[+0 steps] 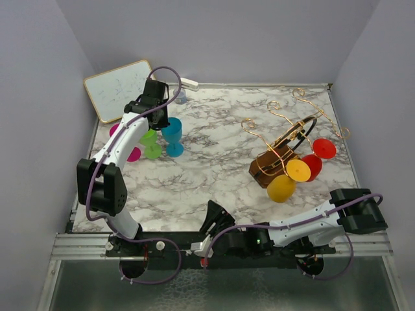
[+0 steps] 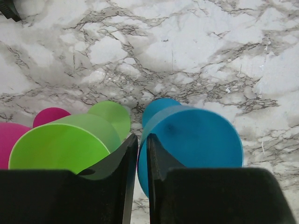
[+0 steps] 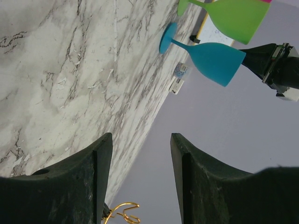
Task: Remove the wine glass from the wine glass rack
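The wine glass rack, a dark wooden block with curling gold wire arms, stands at the right with yellow wine glasses and red ones hanging from it. A blue wine glass stands upright on the marble at the back left. My left gripper hangs over it, jaws a narrow gap apart with the glass's rim in that gap. My right gripper hovers near the front edge, open with nothing between its fingers.
A green glass and a magenta glass stand just left of the blue one. A whiteboard leans in the back left corner. Grey walls close in the marble table.
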Available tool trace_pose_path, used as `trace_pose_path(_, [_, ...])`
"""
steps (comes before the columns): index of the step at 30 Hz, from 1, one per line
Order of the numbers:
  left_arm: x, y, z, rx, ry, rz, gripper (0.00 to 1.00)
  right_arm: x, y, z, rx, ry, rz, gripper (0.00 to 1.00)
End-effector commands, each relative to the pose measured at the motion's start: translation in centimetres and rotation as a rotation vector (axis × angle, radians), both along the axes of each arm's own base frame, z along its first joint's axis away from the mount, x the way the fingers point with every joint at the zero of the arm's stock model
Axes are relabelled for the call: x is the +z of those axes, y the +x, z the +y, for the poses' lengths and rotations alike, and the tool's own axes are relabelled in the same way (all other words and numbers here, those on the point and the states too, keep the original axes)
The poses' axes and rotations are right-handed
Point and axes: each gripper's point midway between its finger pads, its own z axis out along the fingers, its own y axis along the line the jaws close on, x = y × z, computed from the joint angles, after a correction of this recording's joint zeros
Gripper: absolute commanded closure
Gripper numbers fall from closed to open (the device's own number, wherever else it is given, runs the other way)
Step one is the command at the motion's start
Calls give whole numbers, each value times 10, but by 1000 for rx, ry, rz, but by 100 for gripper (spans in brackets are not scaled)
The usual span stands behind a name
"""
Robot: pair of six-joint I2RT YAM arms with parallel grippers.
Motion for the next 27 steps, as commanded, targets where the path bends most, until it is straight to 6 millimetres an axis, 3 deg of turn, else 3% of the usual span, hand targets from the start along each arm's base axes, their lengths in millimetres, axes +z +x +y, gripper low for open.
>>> trace_pose_path(1, [8, 6, -3, 1, -5, -39, 78, 10, -5, 7, 7, 52, 24, 48])
trace_pose_path(4, [16, 5, -3, 1, -11, -63, 71, 11, -5, 6, 6, 57, 26, 48])
trace_pose_path(8, [31, 2, -2, 2, -27, -110, 70, 11, -5, 6, 2, 61, 31, 48])
trace_pose_path(14, [71, -10, 0, -1, -77, -270, 70, 9, -6, 8, -7, 53, 44, 48])
trace_pose_path(18, [100, -30, 3, -2, -129, -424, 67, 16, -6, 16, -19, 81, 57, 48])
trace_pose_path(22, [135, -54, 11, 12, -187, -608, 59, 63, 10, 43, -85, 238, 98, 48])
trace_pose_path(25, [146, -71, 26, 65, -188, -696, 54, 125, 57, 58, -262, 451, 114, 50])
trace_pose_path(26, [150, -76, 30, 85, -189, -719, 52, 161, 77, 62, -334, 563, 127, 51])
trace_pose_path(27, [154, -80, 34, 97, -191, -741, 52, 183, 96, 60, -404, 644, 141, 52])
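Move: The left hand's barely parted fingertips still straddle the left side of the blue wine glass's rim; the glass's middle is about 4 cm right, level fore-and-aft and some 8 cm below. The green glass is about 5 cm left and 1 cm back, the magenta glass 12 cm left and 2 cm back, equally low. From the right hand, the blue glass is about 29 cm ahead, 15 cm left and slightly lower; the racked yellow glass is 10 cm ahead, 26 cm right, roughly level. Nearly still at first, the left hand spreads its fingers further off the blue rim, then lifts about 13 cm while drawing back some 8 cm and slightly left, its fingers tipping up towards level by about 35 degrees. Late on, the empty right hand rises about 8 cm, swinging left and somewhat forward, fingers staying open. ##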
